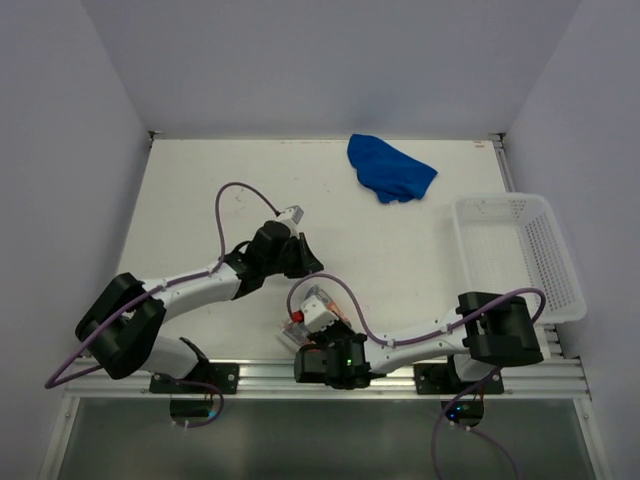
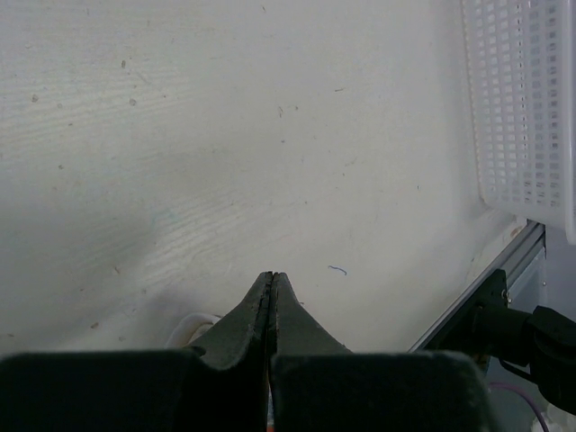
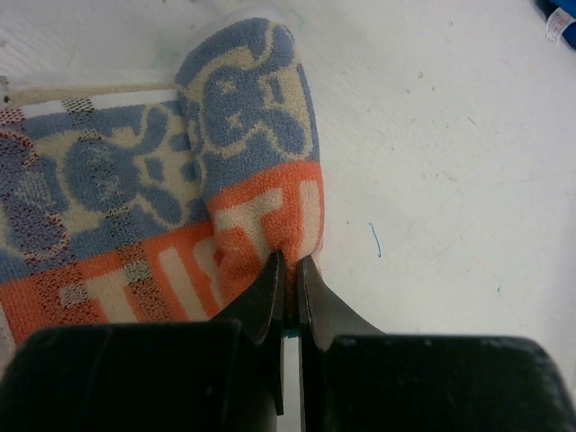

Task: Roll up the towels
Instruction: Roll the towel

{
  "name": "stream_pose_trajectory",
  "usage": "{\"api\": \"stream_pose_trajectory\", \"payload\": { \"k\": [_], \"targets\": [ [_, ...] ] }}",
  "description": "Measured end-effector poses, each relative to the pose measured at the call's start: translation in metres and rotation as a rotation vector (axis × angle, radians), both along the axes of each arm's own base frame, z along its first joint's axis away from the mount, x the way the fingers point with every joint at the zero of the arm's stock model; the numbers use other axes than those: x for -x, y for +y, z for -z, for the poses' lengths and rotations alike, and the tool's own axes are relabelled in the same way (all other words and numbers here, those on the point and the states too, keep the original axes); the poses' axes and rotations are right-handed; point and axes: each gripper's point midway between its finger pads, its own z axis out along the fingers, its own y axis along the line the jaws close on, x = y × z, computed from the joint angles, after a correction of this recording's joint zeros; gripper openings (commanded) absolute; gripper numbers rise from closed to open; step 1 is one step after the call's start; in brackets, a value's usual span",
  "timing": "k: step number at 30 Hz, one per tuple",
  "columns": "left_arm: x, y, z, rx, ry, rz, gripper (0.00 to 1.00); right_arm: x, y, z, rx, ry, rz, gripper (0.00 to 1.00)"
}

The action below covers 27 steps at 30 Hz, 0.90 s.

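Note:
The patterned towel (image 3: 171,198), orange, grey-blue and white with block letters, lies flat on the table with its right edge folded over into a thick roll. My right gripper (image 3: 288,263) is shut on the orange end of that roll. In the top view my right wrist hides this towel almost entirely. The blue towel (image 1: 390,168) lies crumpled at the far side of the table, and its corner shows in the right wrist view (image 3: 558,18). My left gripper (image 2: 272,277) (image 1: 308,263) is shut on nothing, low over bare table, just beyond the right wrist.
A white mesh basket (image 1: 520,250) stands at the table's right edge and also fills the upper right of the left wrist view (image 2: 531,108). An aluminium rail (image 1: 400,372) with the arm bases runs along the near edge. White walls enclose the table.

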Motion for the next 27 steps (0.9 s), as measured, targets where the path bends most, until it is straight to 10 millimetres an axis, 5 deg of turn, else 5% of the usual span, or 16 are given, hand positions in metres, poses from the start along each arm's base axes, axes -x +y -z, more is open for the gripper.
{"api": "stream_pose_trajectory", "payload": {
  "k": [27],
  "targets": [
    [0.079,-0.016,0.030,0.042,0.085,0.156,0.00,0.022,0.021,0.012,0.196,-0.080,-0.126,0.00]
  ]
}}
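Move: The partly rolled towel's roll lies about 10 cm back of the shut left hand, 2 cm to its right and some 6 cm lower. Counted from that hand too, the towel's flat part is roughly 15 cm back, 5 cm left and 8 cm down. The right hand already pinches the roll's near end; the roll's middle is about 4 cm ahead, 2 cm left and 1 cm lower. The shut left hand draws back about 8 cm, sinking 3, to the roll; right keeps pinching, easing back-left. ##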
